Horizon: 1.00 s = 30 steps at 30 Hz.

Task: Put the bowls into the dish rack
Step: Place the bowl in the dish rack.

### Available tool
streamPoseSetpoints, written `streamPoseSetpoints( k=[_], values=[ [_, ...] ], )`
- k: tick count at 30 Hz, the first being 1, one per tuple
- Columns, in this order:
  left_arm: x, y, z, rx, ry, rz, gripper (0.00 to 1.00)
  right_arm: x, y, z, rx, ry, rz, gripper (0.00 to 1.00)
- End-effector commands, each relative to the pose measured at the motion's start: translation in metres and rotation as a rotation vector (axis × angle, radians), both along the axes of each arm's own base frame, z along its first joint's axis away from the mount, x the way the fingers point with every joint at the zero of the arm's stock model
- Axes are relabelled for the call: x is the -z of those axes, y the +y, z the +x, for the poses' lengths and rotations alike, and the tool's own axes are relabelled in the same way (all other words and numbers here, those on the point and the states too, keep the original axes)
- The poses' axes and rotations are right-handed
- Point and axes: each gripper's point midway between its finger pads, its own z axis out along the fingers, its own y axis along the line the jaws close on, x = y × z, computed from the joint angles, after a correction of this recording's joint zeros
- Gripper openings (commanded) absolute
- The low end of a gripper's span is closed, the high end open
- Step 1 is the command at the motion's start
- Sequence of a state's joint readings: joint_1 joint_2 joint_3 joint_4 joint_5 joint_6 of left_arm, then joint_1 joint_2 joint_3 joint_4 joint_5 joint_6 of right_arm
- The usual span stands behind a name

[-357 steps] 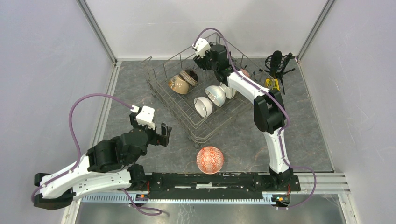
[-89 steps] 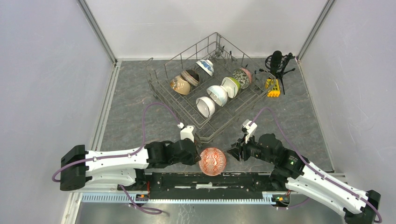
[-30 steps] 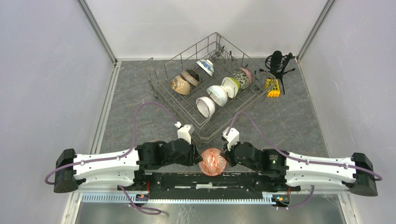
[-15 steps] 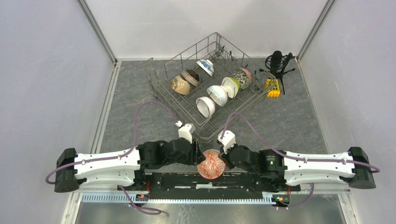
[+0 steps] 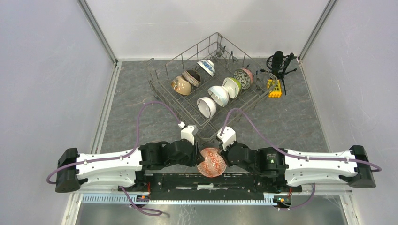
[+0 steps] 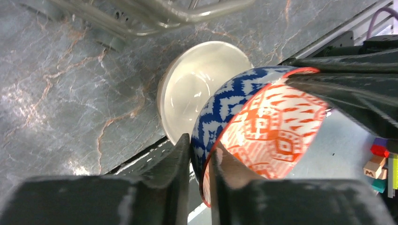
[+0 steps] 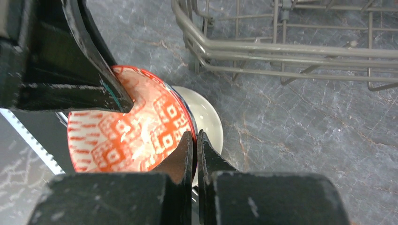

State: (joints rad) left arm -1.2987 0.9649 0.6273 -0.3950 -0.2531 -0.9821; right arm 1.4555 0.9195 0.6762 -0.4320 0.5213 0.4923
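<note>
A bowl (image 5: 211, 162), orange-patterned inside and blue-and-white outside, hangs tilted near the table's front edge. My left gripper (image 6: 201, 154) is shut on its rim, one finger on each side. From the opposite side my right gripper (image 7: 195, 140) is shut on the rim too. Under it a plain white bowl (image 6: 192, 89) sits upright on the table. The dish rack (image 5: 159, 93) stands behind with several bowls on edge between its tines, among them tan (image 5: 180, 85), white (image 5: 205, 107) and lime green (image 5: 232, 87).
A black microphone on a tripod (image 5: 278, 63) and a small yellow object (image 5: 274, 88) stand right of the rack. The rack's near corner (image 7: 281, 47) is a short way beyond the held bowl. The black base rail (image 5: 211, 180) runs just below it.
My right arm has come back from the rack and closed in on the orange-patterned bowl's rim. The bowl has tipped. The left arm has come down to the bowl.
</note>
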Motion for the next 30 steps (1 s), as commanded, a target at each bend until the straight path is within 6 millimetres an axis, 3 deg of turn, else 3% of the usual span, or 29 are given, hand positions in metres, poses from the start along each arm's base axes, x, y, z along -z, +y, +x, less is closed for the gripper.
streamPoseSetpoints(
  k=[1,3,5,13,23,26,30],
  values=[
    [-0.004,0.01,0.01,-0.015,-0.067,0.048,0.14,-0.056,0.026,0.0,0.011,-0.016,0.202,0.0],
    [-0.003,0.011,0.01,-0.014,-0.069,0.05,0.04,-0.059,0.027,-0.001,0.008,-0.015,0.213,0.0],
    [-0.005,0.011,0.01,-0.019,-0.069,0.041,0.02,-0.062,0.028,-0.002,0.001,-0.014,0.231,0.0],
    [-0.023,0.017,0.012,-0.06,-0.096,-0.091,0.02,-0.078,0.031,-0.018,-0.085,0.019,0.373,0.5],
    [-0.061,0.024,0.012,-0.087,-0.156,-0.359,0.02,-0.092,0.031,-0.043,-0.194,0.094,0.606,0.9],
    [-0.076,0.024,0.012,-0.085,-0.181,-0.439,0.02,-0.096,0.033,-0.046,-0.207,0.11,0.653,0.98],
    [-0.094,0.024,0.01,-0.066,-0.22,-0.53,0.02,-0.098,0.036,-0.047,-0.202,0.124,0.685,0.98]
  ],
)
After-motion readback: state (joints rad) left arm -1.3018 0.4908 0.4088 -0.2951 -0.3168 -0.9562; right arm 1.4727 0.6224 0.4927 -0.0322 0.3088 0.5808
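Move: The red-patterned bowl hangs tilted between the hands. Its middle is about 4 cm to the right of the left hand, 3 cm back and just below; the opened left fingers straddle its rim. From the right hand, which pinches the rim, the middle lies some 4 cm back, 3 cm left and 3 cm lower. A white bowl sits about 6 cm right, 1 cm ahead and 9 cm below the left hand; the dish rack's near corner is roughly 9 cm ahead of it, 1 cm right and 8 cm down. Closing almost in place, the left fingers pinch the red-patterned bowl's rim and then carry the bowl about 3.5 cm left, then up some 4 cm, the wrist rolling about 20 degrees, left side down. The right hand rises with its grip still shut, then opens wide, releases the rim and climbs to about 7 cm while drawing back 4 cm and slightly left, rolling some 30 degrees, left side up. ##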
